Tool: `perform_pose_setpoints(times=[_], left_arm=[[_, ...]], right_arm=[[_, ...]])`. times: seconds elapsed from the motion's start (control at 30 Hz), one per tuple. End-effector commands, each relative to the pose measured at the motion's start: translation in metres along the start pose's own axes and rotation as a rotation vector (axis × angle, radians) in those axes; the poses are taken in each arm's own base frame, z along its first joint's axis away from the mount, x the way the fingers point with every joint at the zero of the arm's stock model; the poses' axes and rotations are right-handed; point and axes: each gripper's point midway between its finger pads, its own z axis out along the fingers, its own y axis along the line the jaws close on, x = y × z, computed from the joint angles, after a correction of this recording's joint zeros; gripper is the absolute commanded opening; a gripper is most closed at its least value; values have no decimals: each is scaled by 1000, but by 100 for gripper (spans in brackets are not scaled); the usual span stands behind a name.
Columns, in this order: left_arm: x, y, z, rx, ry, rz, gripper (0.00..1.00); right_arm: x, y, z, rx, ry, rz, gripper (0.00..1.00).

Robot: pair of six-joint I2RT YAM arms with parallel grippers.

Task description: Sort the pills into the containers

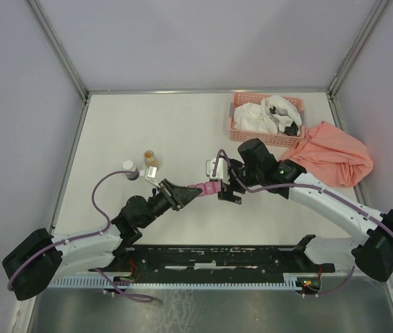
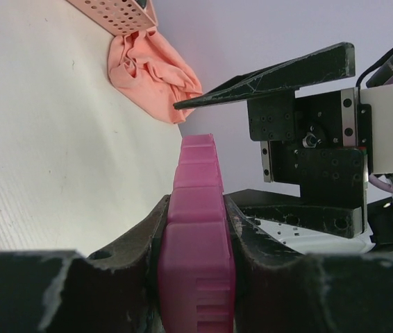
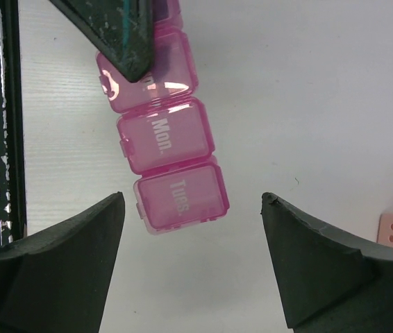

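The containers [image 3: 172, 166] form a slim magenta-pink strip of lidded compartments, two of them marked "Mon." and "Tues.". My left gripper [image 2: 195, 239] is shut on one end of the strip [image 2: 198, 208], holding it a little above the table. In the top view this gripper [image 1: 191, 193] points right with the strip [image 1: 210, 187] sticking out. My right gripper [image 3: 189, 208] stands open just past the strip's free end, its fingers on either side and not touching it; from above it [image 1: 224, 182] sits mid-table. All lids look shut. No pills are in view.
A small amber bottle [image 1: 151, 157] and a white-capped bottle [image 1: 128, 166] stand left of centre. A salmon lattice basket [image 1: 235, 128] with white and black items sits at the back right, with a crumpled orange cloth [image 1: 332, 156] beside it.
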Motion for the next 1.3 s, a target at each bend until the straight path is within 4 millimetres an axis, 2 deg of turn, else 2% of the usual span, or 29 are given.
perform_pose_setpoints(times=[0.0,0.4,0.67,1.0,1.27], left_arm=[[-4,-11,2,36,-12,-24,3],[2,-3,4,6,20,27,3],[9,0,5,-2,60,72,3],[14,-11,5,67,92,128,3],[17,-18,5,112,106,152,3]], right_arm=[[-21,-22,-11,106,-55,14,87],[-30,-32,-39,116,-119,113,73],[-31,-44,-46,152,-144,208,67],[-12,-53,-27,150,-86,329,59],[8,-42,-1,46,4,407,47]])
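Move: I already hold the pink pillbox in my left hand. Its free-end Tuesday lid, still shut, lies some 7 cm right and 1 cm ahead of that hand, roughly level. From my open right hand that lid is about 2 cm left, 1 cm back and 1 cm up, with the Monday lid 2 cm farther left. The orange bottle stands roughly 18 cm left and 14 cm ahead of my left hand, 8 cm lower. I take my right hand off the pillbox's free end: forward about 4 cm in all, drifting slightly right, up some 3 cm and then back down, while it turns clockwise nearly 20 degrees and its fingers close to about half their gap, tips ending close beside the Tuesday lid. My left hand keeps its pinch and lowers the box about 3 cm, drawing back slightly and tipping the free end down. ##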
